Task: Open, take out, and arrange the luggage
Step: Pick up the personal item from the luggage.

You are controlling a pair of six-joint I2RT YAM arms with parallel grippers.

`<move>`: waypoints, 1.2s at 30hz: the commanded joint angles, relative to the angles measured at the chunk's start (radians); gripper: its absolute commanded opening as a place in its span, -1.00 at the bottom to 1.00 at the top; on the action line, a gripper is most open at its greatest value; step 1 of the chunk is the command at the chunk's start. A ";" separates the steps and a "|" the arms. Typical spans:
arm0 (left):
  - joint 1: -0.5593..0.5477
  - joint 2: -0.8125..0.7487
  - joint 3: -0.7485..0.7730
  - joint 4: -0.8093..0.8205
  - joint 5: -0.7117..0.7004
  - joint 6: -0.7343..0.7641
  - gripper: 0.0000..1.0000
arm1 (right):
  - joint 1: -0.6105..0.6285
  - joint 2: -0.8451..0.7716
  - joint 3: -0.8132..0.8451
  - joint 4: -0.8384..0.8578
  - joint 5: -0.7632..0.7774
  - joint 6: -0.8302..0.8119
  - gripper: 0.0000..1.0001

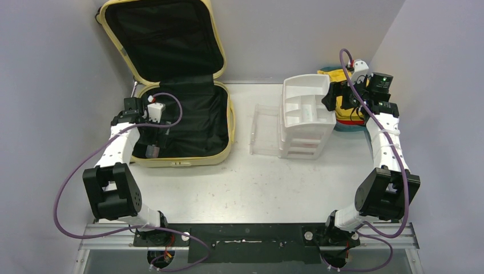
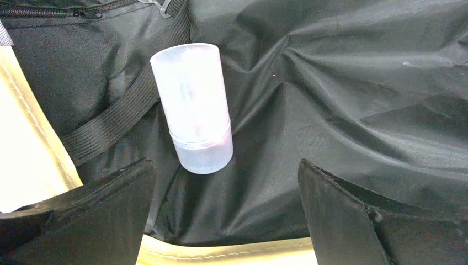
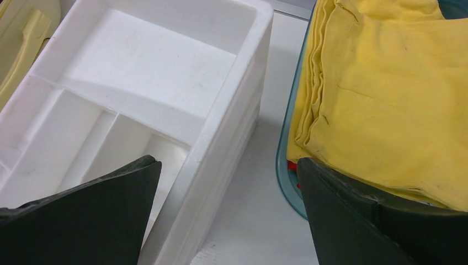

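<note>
The luggage [image 1: 230, 125] lies open at the back left, its lid leaning up against the wall and its black lining [image 2: 331, 83] bare. A frosted, translucent cylindrical bottle [image 2: 193, 105] lies on that lining near the pale-yellow rim [image 2: 27, 165]. My left gripper [image 2: 224, 165] hangs inside the lower shell just short of the bottle, open and touching nothing; from above the left gripper [image 1: 157, 137] is near the shell's left side. My right gripper [image 3: 227, 161] is open and empty over the strip of table between the white organizer [image 3: 143, 72] and the teal tray [image 3: 284, 165].
The white drawer organizer [image 1: 302, 103] stands right of centre with a clear drawer [image 1: 263, 134] pulled out toward the luggage. A folded yellow cloth [image 3: 386, 83] fills the teal tray [image 1: 342, 127] at the back right. Grey walls close in on three sides.
</note>
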 commanded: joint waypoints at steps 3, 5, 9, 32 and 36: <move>0.020 0.028 -0.031 0.135 0.026 0.032 0.95 | -0.004 -0.006 -0.004 0.018 -0.018 -0.014 1.00; 0.021 0.046 -0.045 0.162 0.020 0.035 0.94 | -0.004 -0.003 -0.004 0.016 -0.019 -0.014 1.00; 0.024 0.092 -0.064 0.198 0.019 0.033 0.82 | -0.004 -0.003 -0.004 0.017 -0.020 -0.012 1.00; 0.042 0.027 0.090 0.171 0.150 -0.027 -0.34 | -0.019 -0.009 -0.007 0.024 -0.030 0.002 1.00; 0.034 -0.013 0.183 0.155 0.269 -0.083 -0.34 | -0.028 -0.012 -0.009 0.027 -0.030 0.003 1.00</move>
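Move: The personal item, a pale translucent container in the open luggage, lies about 6 cm below the left hand, some 2 cm ahead and 1 cm to its left. The luggage's near rim is roughly 5 cm back from that hand and level sideways; the left rim is about 10 cm to its left, 2 cm ahead, both rims some 3 cm lower. From the right hand, the item lies about 68 cm left, 7 cm back and 20 cm below. The left hand sinks about 6 cm, easing a little forward and left, and brings its wide-open fingers down either side of the personal item, closing them to roughly half open so the pads pinch its left and right sides. Its grip builds while the hand stays low, then it lifts the item some 5 cm and carries it about 2.5 cm farther forward inside the luggage, the fingertips tilting up only slightly. ##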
